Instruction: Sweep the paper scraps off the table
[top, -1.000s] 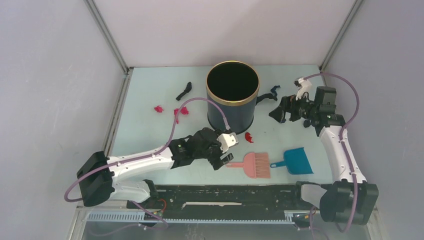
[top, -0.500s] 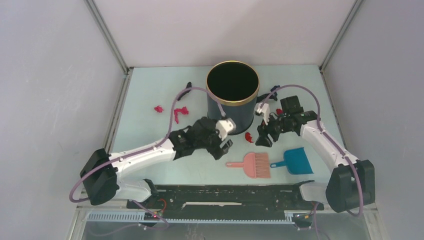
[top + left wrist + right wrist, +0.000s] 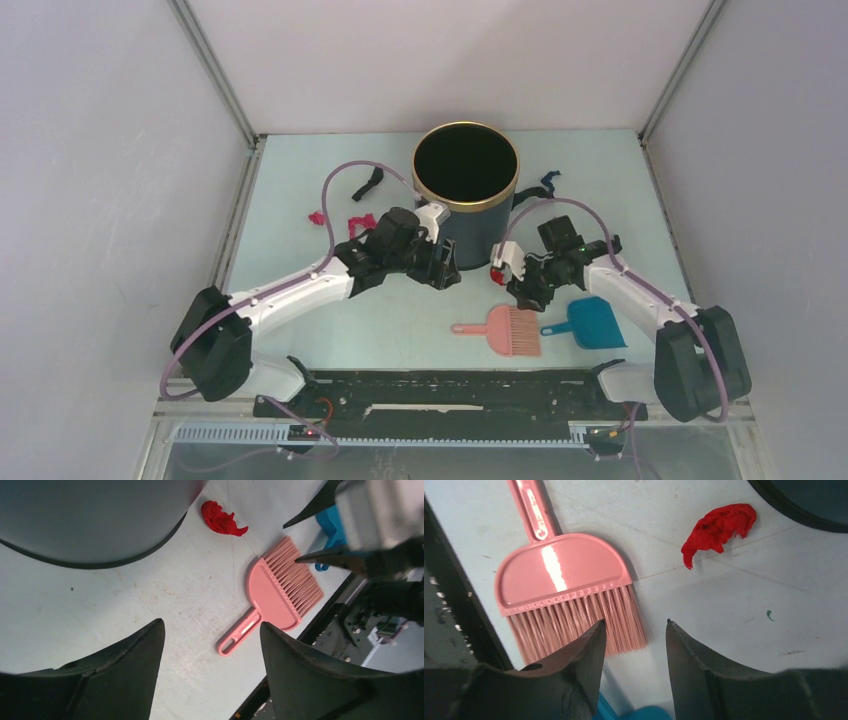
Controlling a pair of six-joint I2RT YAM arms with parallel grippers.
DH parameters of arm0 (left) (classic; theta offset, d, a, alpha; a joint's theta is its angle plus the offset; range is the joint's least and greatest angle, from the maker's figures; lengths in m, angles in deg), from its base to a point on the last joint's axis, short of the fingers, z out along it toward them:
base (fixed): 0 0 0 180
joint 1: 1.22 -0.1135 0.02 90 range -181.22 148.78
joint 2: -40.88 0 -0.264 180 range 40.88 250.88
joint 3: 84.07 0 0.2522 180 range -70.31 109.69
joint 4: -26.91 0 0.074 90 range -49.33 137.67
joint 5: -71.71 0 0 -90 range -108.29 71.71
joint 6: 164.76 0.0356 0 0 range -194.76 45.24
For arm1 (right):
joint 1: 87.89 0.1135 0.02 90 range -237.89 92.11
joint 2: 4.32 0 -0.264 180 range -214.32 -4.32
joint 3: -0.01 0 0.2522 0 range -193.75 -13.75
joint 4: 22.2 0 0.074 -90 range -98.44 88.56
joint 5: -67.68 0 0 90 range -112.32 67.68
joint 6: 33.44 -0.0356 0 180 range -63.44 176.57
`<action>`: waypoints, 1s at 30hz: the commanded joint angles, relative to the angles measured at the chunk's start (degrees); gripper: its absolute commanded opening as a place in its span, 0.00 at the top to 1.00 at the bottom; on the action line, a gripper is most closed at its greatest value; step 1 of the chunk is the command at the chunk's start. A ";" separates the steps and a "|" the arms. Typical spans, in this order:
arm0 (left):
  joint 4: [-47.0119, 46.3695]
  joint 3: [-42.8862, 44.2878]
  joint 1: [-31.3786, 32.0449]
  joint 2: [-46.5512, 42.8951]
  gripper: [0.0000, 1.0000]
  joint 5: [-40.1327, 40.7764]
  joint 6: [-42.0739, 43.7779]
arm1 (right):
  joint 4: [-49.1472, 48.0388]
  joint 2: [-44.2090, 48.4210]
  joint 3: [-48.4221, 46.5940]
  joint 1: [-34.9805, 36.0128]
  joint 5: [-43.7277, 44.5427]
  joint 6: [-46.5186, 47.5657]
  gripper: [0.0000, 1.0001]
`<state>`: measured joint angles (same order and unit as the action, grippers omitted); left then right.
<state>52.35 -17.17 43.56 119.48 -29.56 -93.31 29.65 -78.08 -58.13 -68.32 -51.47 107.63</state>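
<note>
Paper scraps lie on the pale table [image 3: 290, 260]: a red one [image 3: 497, 274] [image 3: 220, 520] [image 3: 719, 527] at the bin's foot, magenta ones [image 3: 316, 217] [image 3: 360, 222] at the left, a black one [image 3: 372, 181] and a dark blue one [image 3: 545, 186] at the back. My left gripper [image 3: 447, 272] [image 3: 210, 625] is open and empty beside the bin, above bare table left of the pink brush [image 3: 510, 330] [image 3: 280, 592]. My right gripper [image 3: 525, 290] [image 3: 636, 622] is open and empty over the brush's bristle tips [image 3: 574, 615], just below the red scrap.
A tall dark bin [image 3: 470, 245] [image 3: 90, 520] [image 3: 809, 500] with a gold rim stands mid-table between the two grippers. A blue dustpan [image 3: 595, 322] [image 3: 332, 525] lies right of the brush. A black railed strip [image 3: 450, 395] runs along the front edge.
My left gripper has moved from the brush handle up to the bin's front. My right arm has swung from the back right down to the brush head, and its jaws have narrowed.
</note>
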 commanded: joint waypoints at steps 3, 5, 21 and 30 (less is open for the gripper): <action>-2.79 -0.41 -3.13 0.42 0.25 -2.85 -8.99 | -7.24 -4.13 1.68 5.74 10.52 0.75 0.46; -2.76 -0.77 -4.15 -0.52 0.25 -1.38 -9.66 | -7.62 -5.05 2.13 6.55 11.11 0.87 0.46; -4.78 -3.65 -9.18 -2.93 0.22 1.84 -15.43 | -6.49 -11.49 1.93 10.44 9.70 2.04 0.65; -8.10 -5.05 -9.52 -0.88 0.21 -1.64 -18.10 | -4.38 -8.74 0.10 10.46 5.89 0.92 0.99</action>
<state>48.52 -21.34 34.38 118.70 -28.03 -109.11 24.49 -89.07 -57.39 -58.27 -43.49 108.88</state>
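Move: The pink brush is close beneath the right hand: its middle lies roughly 5 cm back, 5 cm to the left and 5 cm below, with the outer corner of its bristles almost under the fingers. The red scrap is some 7 cm ahead and 4 cm left, the blue dustpan about 13 cm right and 4 cm back, the bin some 13 cm ahead and 12 cm left. From the left hand the brush is roughly 9 cm right, 6 cm back and 13 cm below. The right fingertips come down onto the bristles at the brush's outer corner, close beside the pink head, and shut on a tuft of them. The hand sinks about 5 cm as the fingers tip some 10 degrees steeper, then eases a little left and back while closing from half open. The open left hand draws away from the brush, forward and left, turning about 20 degrees counter-clockwise. ##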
